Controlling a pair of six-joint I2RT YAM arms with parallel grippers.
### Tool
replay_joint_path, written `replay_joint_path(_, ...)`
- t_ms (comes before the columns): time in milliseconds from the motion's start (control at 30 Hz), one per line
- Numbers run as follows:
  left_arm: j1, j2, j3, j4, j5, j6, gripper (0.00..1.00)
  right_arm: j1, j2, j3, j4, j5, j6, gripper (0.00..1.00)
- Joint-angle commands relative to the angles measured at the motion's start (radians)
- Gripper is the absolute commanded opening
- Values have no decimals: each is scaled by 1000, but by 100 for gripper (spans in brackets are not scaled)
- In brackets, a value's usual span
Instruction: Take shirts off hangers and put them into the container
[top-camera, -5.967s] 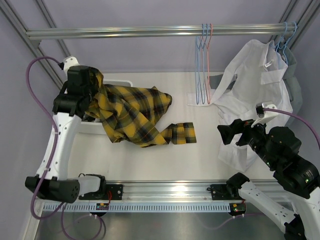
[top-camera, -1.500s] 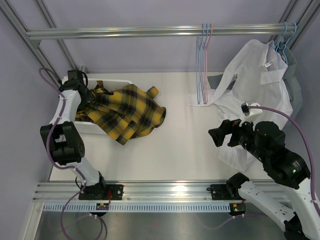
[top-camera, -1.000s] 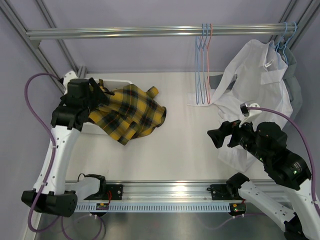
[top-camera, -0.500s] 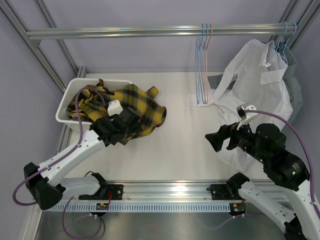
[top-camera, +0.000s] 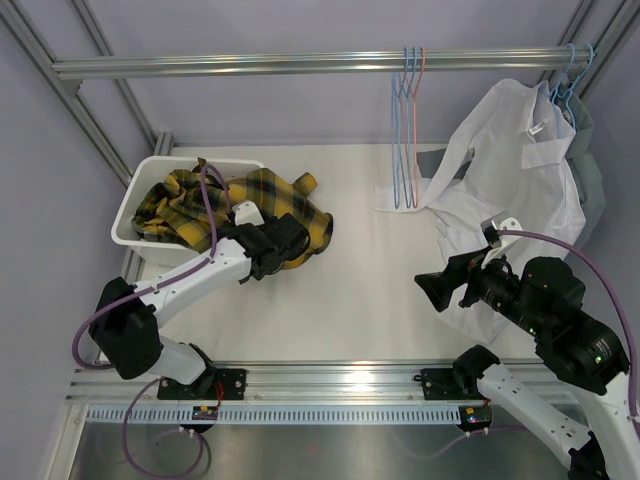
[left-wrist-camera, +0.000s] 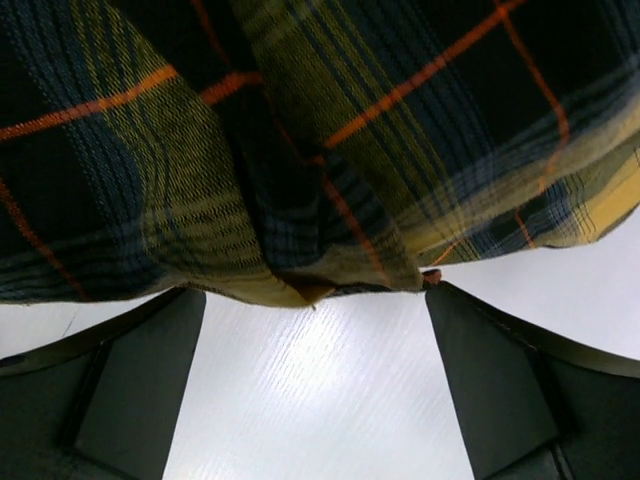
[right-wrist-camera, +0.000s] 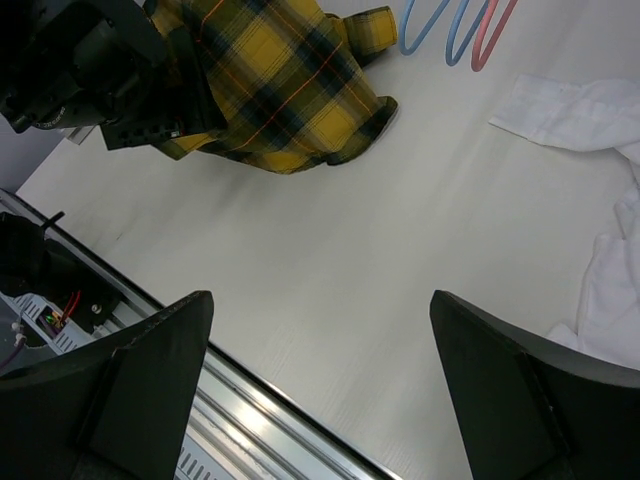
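Note:
The yellow-and-black plaid shirt (top-camera: 290, 205) lies half in the white container (top-camera: 135, 215) and spills over its right rim onto the table. My left gripper (top-camera: 285, 240) is low at the spilled part's near edge, open; in the left wrist view the plaid shirt (left-wrist-camera: 320, 130) hangs just above the left gripper (left-wrist-camera: 312, 292), nothing clamped. A white shirt (top-camera: 520, 160) hangs on a light blue hanger (top-camera: 565, 85) at the right. My right gripper (top-camera: 440, 290) hovers open over bare table, left of the white shirt; in its own view the right gripper (right-wrist-camera: 320, 297) holds nothing.
Bare blue and pink hangers (top-camera: 408, 130) hang from the metal rail (top-camera: 250, 65). A white sleeve (top-camera: 400, 200) rests on the table under them. A grey garment (top-camera: 592, 160) hangs behind the white shirt. The aluminium base rail (top-camera: 330, 375) runs along the near edge.
My left arm let go of the plaid shirt at the container, swung down, and now sits at the shirt's part on the table. The right gripper dipped slightly.

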Motion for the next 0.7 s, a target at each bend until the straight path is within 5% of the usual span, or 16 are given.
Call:
replay_joint_path(0,21,21,44,13,-119,-83,99,-2,-16,4,-24,-24,-32,99)
replay_joint_path(133,37,38,36,46,-142,-81,98,-2,-19,3,-25,-27,-41,99)
replay_joint_path(233,37,45,35,75,-155,-66,86,-2,-13,1,-27,-28,-49,99)
replay_joint_path(400,38,46,42,83,-155,-58,51,-2,-13,-5,-27,-27,-59,99)
replay_joint_path(667,37,14,61,7,-124,-58,12,-3,-7,-7,-31,-21,-64,99)
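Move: The yellow-and-black plaid shirt hangs over the container's side, and its near hem lies right at the open left fingers, about 2 cm ahead, 1 cm left and just below. The container's middle is some 15 cm left and 7 cm ahead of the left gripper, while the shirt's sleeve end sticks out about 12 cm ahead and 5 cm right. From the right gripper the hem is roughly 27 cm left, 8 cm ahead and 20 cm lower. Ease the left gripper about 2 cm forward and to the left, in over the near hem of the plaid shirt, fingers still pointing steeply down. Then hold it there and close the wide-open fingers almost shut, pinching a gathered fold of the hem between them. ##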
